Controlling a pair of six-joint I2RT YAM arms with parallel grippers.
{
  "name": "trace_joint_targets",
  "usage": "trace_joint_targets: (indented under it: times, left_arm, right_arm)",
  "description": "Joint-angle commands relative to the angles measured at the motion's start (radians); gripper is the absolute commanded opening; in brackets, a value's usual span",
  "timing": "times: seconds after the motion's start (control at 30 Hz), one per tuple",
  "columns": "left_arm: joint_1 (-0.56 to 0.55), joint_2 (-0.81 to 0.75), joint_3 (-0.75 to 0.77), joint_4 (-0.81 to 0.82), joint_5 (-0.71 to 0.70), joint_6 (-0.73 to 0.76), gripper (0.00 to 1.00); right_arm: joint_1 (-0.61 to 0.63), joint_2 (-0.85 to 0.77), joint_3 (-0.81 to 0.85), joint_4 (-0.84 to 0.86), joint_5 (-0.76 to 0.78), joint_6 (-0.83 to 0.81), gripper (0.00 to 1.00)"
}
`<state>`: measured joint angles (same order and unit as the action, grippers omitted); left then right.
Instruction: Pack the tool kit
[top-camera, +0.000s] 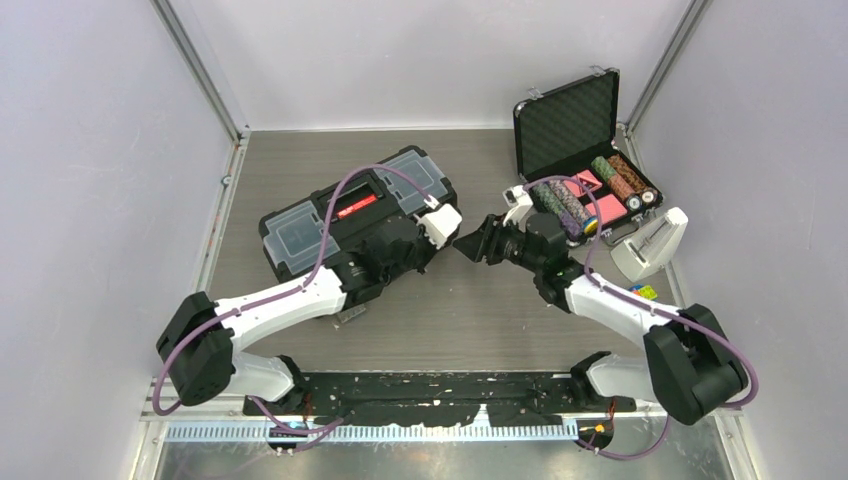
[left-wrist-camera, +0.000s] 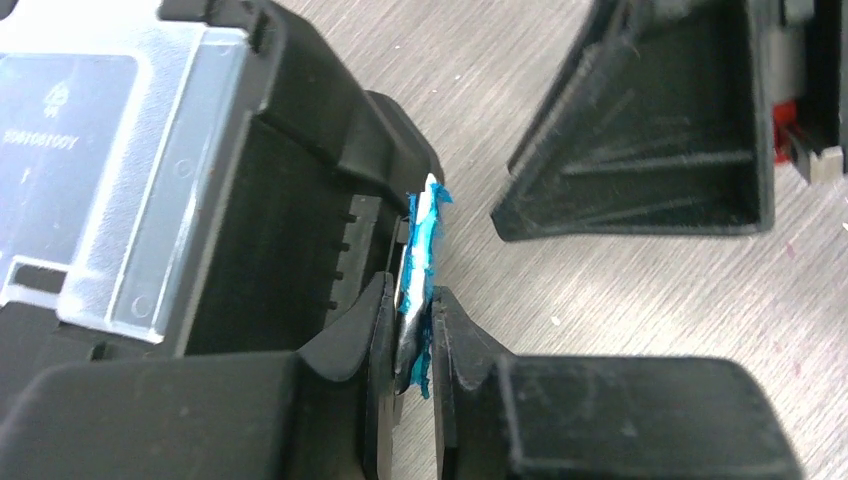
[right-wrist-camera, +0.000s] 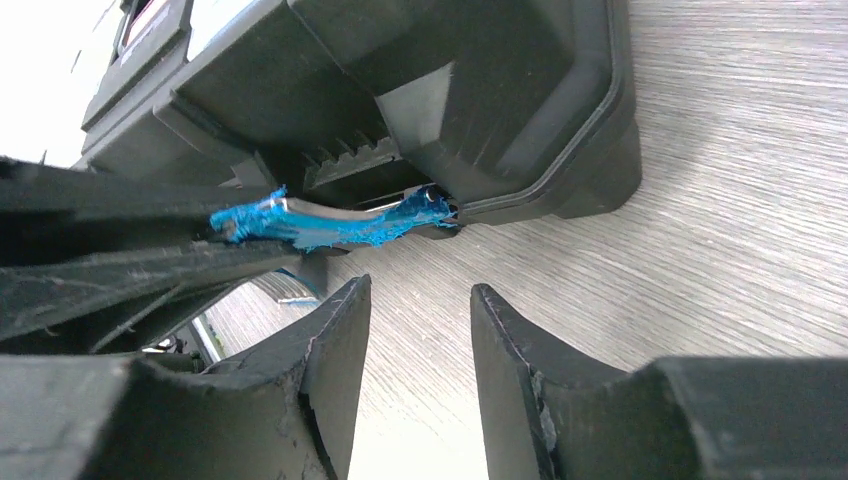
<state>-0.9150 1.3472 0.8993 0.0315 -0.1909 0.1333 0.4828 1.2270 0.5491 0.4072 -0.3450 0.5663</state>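
Observation:
The tool kit is a black toolbox (top-camera: 355, 215) with clear lid compartments and a red handle, lying closed at an angle on the table's left half. At its right end my left gripper (left-wrist-camera: 410, 300) is shut on a blue latch (left-wrist-camera: 420, 230), pinching the worn strip between both pads. The same latch (right-wrist-camera: 330, 225) shows under the box's end (right-wrist-camera: 480, 90) in the right wrist view. My right gripper (right-wrist-camera: 420, 290) is open just right of that end, well above the table, with nothing between its fingers; in the top view it (top-camera: 470, 243) faces the box.
An open foam-lined black case (top-camera: 575, 130) with poker chips stands at the back right. A white holder (top-camera: 650, 245) lies in front of it, and a small coloured item (top-camera: 643, 292) sits near the right arm. Grey walls enclose the table.

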Motion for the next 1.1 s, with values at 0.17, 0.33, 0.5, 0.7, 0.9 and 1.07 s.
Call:
trace_joint_targets:
  times: [0.17,0.33,0.5,0.7,0.9,1.07]
  left_arm:
    - [0.057,-0.018,0.050,-0.022,-0.116,-0.039,0.28]
    - [0.060,-0.020,0.051,-0.028,-0.152,-0.037,0.36]
    - [0.062,-0.034,0.053,-0.028,-0.173,-0.038,0.46]
    - [0.061,-0.053,0.060,-0.028,-0.162,-0.056,0.51]
    - [0.061,-0.034,0.089,-0.064,-0.239,-0.074,0.51]
    - [0.061,-0.026,0.113,-0.089,-0.322,-0.092,0.50]
  right_arm:
    - [0.040,0.139,-0.032,0.347,-0.049,0.033,0.45]
    - [0.066,0.230,-0.029,0.454,-0.050,0.071,0.45]
    - [0.082,0.287,-0.025,0.492,-0.036,0.103,0.45]
    - [0.091,0.291,-0.046,0.497,0.003,0.115,0.45]
    - [0.097,0.294,-0.051,0.519,0.014,0.131,0.45]
    - [0.101,0.291,-0.047,0.522,0.015,0.131,0.45]
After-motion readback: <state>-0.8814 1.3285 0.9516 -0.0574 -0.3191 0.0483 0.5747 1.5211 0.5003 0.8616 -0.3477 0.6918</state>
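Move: The blue latch on the toolbox's near side stands right at the left gripper, its middle about 2 cm ahead of the left hand point and level with it. From the right hand the latch lies roughly 7 cm to the left and 2 cm ahead, at about the same height. The toolbox's middle is some 14 cm left of the left hand, 5 cm ahead and 7 cm lower; the lid's near clear compartment is about 5 cm left, 10 cm ahead and 5 cm higher. Open the left gripper to about half and let go of the blue latch, easing the hand some 3 cm left and forward, turning it about 10 degrees counter-clockwise and finally lifting it slightly. Meanwhile bring the half-open right gripper about 5 cm left and 3 cm down towards the latch, rolling its left side up a little, then hold it there. ##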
